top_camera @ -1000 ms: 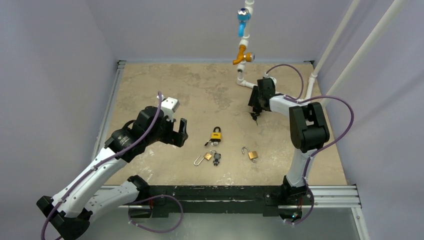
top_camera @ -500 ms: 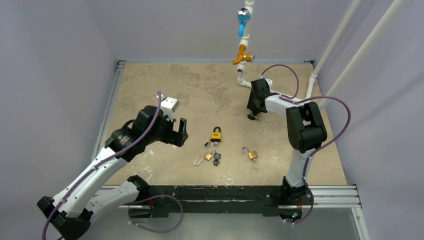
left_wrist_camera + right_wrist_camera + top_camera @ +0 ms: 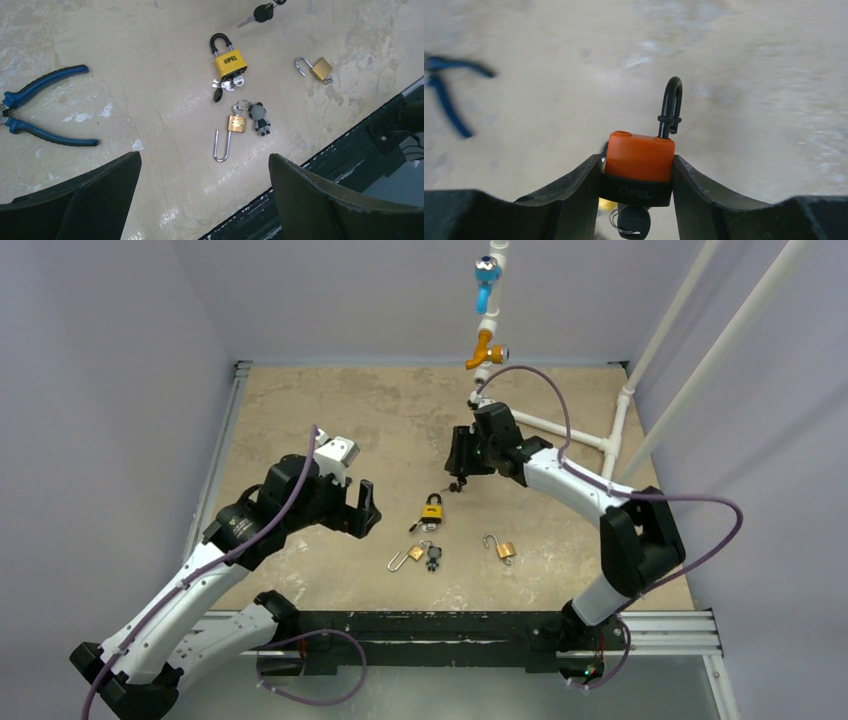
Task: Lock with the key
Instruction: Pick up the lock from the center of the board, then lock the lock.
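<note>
My right gripper (image 3: 638, 165) is shut on an orange and black padlock (image 3: 640, 155), gripping its two sides. Its black shackle (image 3: 671, 107) stands open, raised out of one hole. A black-headed key (image 3: 633, 220) sits in its underside with a ring. In the top view the right gripper (image 3: 458, 476) hangs above the table just behind a yellow padlock (image 3: 432, 508). The left gripper (image 3: 360, 510) hovers open and empty to the left of the locks. From the left wrist, the left gripper (image 3: 204, 156) looks down on the yellow padlock (image 3: 230, 62).
A brass padlock with a long open shackle (image 3: 231, 131) lies beside a grey bear keychain (image 3: 260, 119). A small brass padlock (image 3: 320, 69) lies further right. Blue-handled pliers (image 3: 35, 112) lie left. White pipes with blue (image 3: 487, 285) and orange (image 3: 485, 352) valves stand at the back.
The right arm has swung left from the back right pipes to the table's middle, carrying the orange padlock with its key. The left arm has barely moved.
</note>
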`<action>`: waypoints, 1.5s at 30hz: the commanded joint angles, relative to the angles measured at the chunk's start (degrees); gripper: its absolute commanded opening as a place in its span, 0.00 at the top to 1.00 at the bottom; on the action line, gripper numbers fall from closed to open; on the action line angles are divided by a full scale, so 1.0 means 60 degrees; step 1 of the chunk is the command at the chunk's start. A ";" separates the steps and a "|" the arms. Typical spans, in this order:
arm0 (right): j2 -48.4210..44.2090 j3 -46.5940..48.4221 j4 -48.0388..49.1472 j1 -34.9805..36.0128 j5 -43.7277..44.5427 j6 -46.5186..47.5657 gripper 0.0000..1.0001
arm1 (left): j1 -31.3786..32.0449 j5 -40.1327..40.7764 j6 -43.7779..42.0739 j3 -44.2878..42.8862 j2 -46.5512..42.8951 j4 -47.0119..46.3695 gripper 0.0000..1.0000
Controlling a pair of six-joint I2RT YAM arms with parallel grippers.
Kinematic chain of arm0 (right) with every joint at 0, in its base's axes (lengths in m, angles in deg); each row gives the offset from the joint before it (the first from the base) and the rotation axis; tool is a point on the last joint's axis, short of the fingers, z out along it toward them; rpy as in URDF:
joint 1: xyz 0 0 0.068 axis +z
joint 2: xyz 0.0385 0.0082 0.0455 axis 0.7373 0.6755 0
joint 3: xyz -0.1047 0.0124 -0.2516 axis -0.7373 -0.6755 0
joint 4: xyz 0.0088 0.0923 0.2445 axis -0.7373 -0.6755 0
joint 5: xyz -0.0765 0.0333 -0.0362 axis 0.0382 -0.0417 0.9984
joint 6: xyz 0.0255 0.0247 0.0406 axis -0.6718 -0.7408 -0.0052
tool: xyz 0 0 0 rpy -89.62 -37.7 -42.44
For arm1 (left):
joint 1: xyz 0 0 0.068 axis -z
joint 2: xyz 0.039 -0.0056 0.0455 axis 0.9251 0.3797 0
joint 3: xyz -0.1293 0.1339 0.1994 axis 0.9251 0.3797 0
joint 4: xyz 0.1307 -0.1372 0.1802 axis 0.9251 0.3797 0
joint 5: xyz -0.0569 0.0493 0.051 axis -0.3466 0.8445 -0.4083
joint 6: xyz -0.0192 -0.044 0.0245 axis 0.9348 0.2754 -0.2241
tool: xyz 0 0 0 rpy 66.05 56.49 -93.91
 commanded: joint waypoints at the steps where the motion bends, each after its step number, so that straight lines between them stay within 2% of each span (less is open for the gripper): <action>1: -0.1772 -0.0528 0.0661 0.0536 -0.2769 -0.0309 1.00 | -0.0083 -0.0941 -0.0324 0.0041 -0.0436 -0.0878 0.00; 6: -0.3474 -0.1442 0.1264 0.0620 -0.5005 -0.0780 1.00 | -0.0070 -0.1723 -0.0541 -0.0314 -0.0731 -0.1188 0.00; 12: -0.4784 -0.1734 0.2033 0.0892 -0.7903 -0.1242 1.00 | -0.0057 -0.2872 -0.1238 -0.1195 -0.0758 -0.1303 0.02; 16: -0.5493 -0.1977 0.2764 0.1143 -0.9030 -0.1758 1.00 | -0.0045 -0.3916 -0.1873 -0.1540 -0.0870 -0.1449 0.03; 26: -0.5512 -0.2262 0.4616 0.2116 -1.0362 -0.2905 1.00 | -0.0054 -0.5924 -0.2147 -0.1067 -0.1479 -0.2158 0.12; 33: -0.5484 -0.1671 0.4088 0.2944 -1.0405 -0.2354 1.00 | -0.0054 -0.6460 -0.2185 -0.0675 -0.1676 -0.2175 0.27; 35: -0.5560 -0.1530 0.3859 0.3030 -1.0379 -0.2111 1.00 | -0.0050 -0.6667 -0.2162 -0.0601 -0.1722 -0.2198 0.35; 39: -0.5756 -0.1366 0.3620 0.3120 -1.0357 -0.1810 1.00 | -0.0054 -0.7528 -0.2066 -0.0455 -0.1694 -0.2342 0.44; 45: -0.5815 -0.1120 0.3340 0.3281 -1.0317 -0.1434 1.00 | -0.0054 -0.8334 -0.1758 -0.0364 -0.1389 -0.2592 0.48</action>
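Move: The orange lock, already pinched in the right fingers, lies about 18 cm ahead of the left hand, 22 cm to its right and 12 cm lower. From the right hand, the open left gripper is thus 18 cm back, 22 cm left and 12 cm up. The yellow lock lies some 7 cm back of the right hand, 8 cm left and 9 cm below; the grey figure is 18 cm back, 8 cm left and 9 cm below. The orange lock, still gripped by the right hand, is carried back about 30 cm, up over 20 cm and some 10 cm left towards the left gripper, the right wrist swinging counter-clockwise until the shackle points left. The left hand rises about 11 cm, backs off as far and eases right, turning clockwise some 45 degrees to face the shackle while its fingers close to about half open. ##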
